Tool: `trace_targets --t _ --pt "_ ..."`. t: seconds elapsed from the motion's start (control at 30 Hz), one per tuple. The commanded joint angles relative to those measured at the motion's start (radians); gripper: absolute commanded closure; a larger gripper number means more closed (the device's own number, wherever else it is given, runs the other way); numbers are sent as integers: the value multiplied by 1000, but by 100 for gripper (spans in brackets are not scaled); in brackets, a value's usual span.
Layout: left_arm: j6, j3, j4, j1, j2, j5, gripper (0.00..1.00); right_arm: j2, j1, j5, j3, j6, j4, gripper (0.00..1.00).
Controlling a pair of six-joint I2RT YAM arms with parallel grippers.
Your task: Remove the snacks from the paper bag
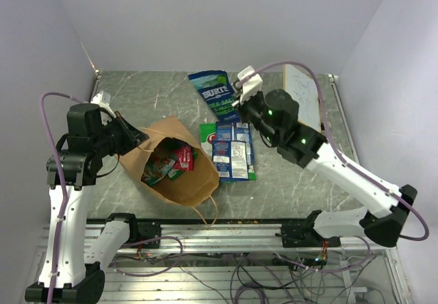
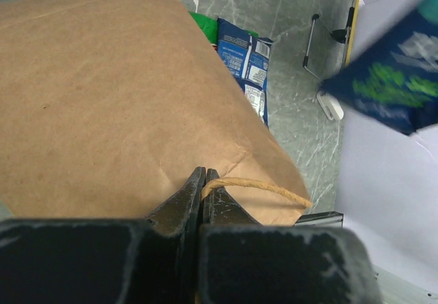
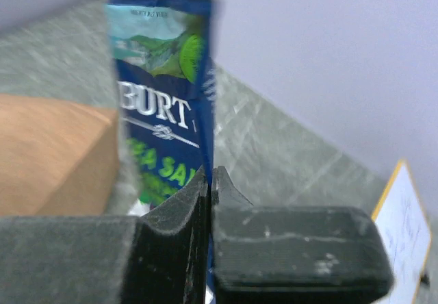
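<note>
The brown paper bag (image 1: pixel 179 170) lies tilted on the table with its mouth open upward and toward the near side; red and green snack packets (image 1: pixel 168 163) show inside. My left gripper (image 1: pixel 137 138) is shut on the bag's handle (image 2: pixel 256 187). My right gripper (image 1: pixel 239 105) is shut on a blue-green Burts chip bag (image 1: pixel 215 93), held above the table; it also shows in the right wrist view (image 3: pixel 164 105). Blue packets (image 1: pixel 233 152) on a green one lie on the table right of the bag.
A white framed board (image 1: pixel 301 93) lies at the back right. The metal rail (image 1: pixel 219 232) with the arm bases runs along the near edge. Grey walls close in on the left, back and right.
</note>
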Motion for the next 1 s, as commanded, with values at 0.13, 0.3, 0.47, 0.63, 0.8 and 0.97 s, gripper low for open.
trace_targets --t 0.13,0.3,0.47,0.63,0.8,0.97 --pt "34 53 -20 -4 28 -37 93 160 -195 -174 58 405 -359 100" --pt "42 73 -15 -4 47 -28 93 244 -230 -377 76 632 -371 100" --pt "51 80 -9 -4 69 -9 93 333 -317 -679 46 880 -267 100" --pt "59 92 -2 -4 87 5 93 434 -474 -994 -153 1084 -27 100" --pt "48 73 23 -3 95 47 93 611 -536 -1045 -145 955 -108 100" --pt "49 78 21 -3 97 43 93 634 -588 -985 -166 900 -122 100"
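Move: Almost straight below the right hand, some 36 cm down and about 1 cm left, lies the snack pile for which its blue Burts packet is meant. The paper bag's middle is roughly 21 cm to that hand's left, 3 cm back and 29 cm lower; the whiteboard stands about 14 cm ahead and 24 cm to its right, 31 cm lower. From the left hand, the snack pile is some 7 cm ahead, 26 cm right and 28 cm down. Dropping fast by about 33 cm, with a short slowing midway, the right hand carries the pinched Burts packet down to the snack pile, first reaching a few centimetres forward and right, then weaving slightly left and right again. Its fingers tip some 90 degrees, from nearly level to pointing down, and keep their hold on the packet's edge. The left hand keeps pinching the paper bag's handle, easing about 1.5 cm forward. ##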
